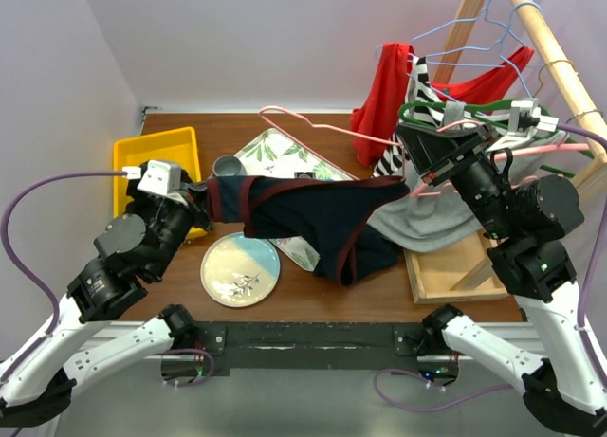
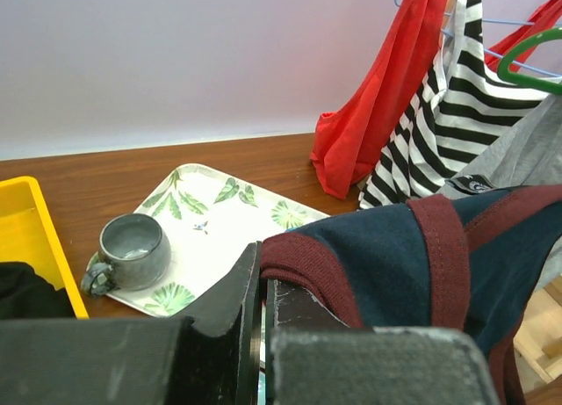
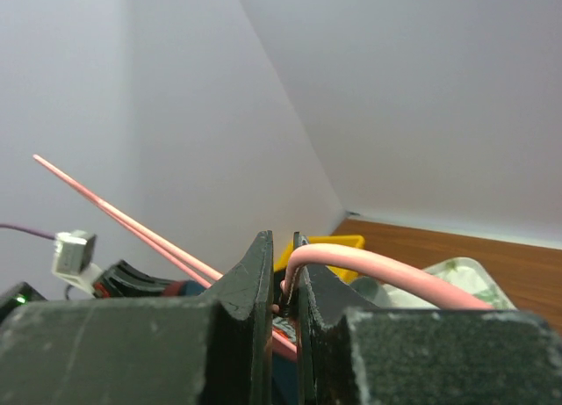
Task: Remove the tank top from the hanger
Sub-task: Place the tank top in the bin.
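Observation:
The navy tank top with maroon trim hangs stretched above the table between my two arms. My left gripper is shut on its maroon-edged left end, and in the left wrist view the trim is pinched between the closed jaws of the gripper. The pink wire hanger runs from a loop at the back over the tray to my right gripper. That gripper is shut on the pink hanger wire. The tank top's right end reaches the hanger near that gripper; how it hangs there is hidden.
A yellow bin sits at the left, beside a leaf-patterned tray holding a grey cup. A round plate lies near the front. At the right, a wooden rack carries red, striped and grey garments on other hangers.

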You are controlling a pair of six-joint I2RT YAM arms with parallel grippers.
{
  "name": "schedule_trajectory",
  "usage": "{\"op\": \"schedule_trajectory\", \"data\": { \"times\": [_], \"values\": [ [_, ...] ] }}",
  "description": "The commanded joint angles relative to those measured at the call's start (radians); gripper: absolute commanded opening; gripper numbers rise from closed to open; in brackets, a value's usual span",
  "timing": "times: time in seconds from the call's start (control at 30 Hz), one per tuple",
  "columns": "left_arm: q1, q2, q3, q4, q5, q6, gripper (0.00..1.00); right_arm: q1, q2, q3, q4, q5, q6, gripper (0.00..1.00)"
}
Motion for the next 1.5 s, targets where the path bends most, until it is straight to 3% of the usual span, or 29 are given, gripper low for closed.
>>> {"op": "schedule_trajectory", "data": {
  "times": [0.0, 0.53, 1.0, 1.3, 1.47],
  "values": [
    [0.014, -0.015, -0.024, 0.081, -0.038, -0.012, 0.0, -0.009, -0.016, -0.034, 0.167, -0.011, 0.111, 0.0],
    [0.014, 0.019, -0.147, 0.152, 0.059, -0.082, 0.0, -0.009, -0.053, -0.132, 0.325, 0.047, 0.276, 0.0],
    [0.012, 0.026, -0.21, 0.137, 0.11, -0.133, 0.0, -0.009, -0.119, -0.221, 0.433, 0.217, 0.348, 0.0],
    [0.014, 0.02, -0.248, 0.161, 0.159, -0.164, 0.0, -0.009, -0.125, -0.313, 0.621, 0.197, 0.461, 0.0],
    [0.012, 0.006, -0.276, 0.183, 0.186, -0.176, 0.0, -0.011, -0.115, -0.307, 0.626, 0.191, 0.487, 0.0]
  ]
}}
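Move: The tank top's middle is some 21 cm to the left hand's right, level ahead and about 4 cm lower; its edge is already in those fingers. From that hand the yellow bin lies about 20 cm ahead and 19 cm left, the mug 22 cm straight ahead, and the round plate 3 cm back and 3 cm right, all roughly 35 cm down. For the right hand, already gripping the pink hanger, the tank top's middle is about 17 cm left, level ahead and 19 cm below. Roll the right gripper about 30 degrees, its left side rising, and ease it some 3 cm right and up, keeping the pinch on the pink hanger so that its free corner swings up. Meanwhile lower the left gripper about 9 cm and carry it 5 cm right, towards the tray, fingers still shut on the tank top's edge and tipping slightly down. ##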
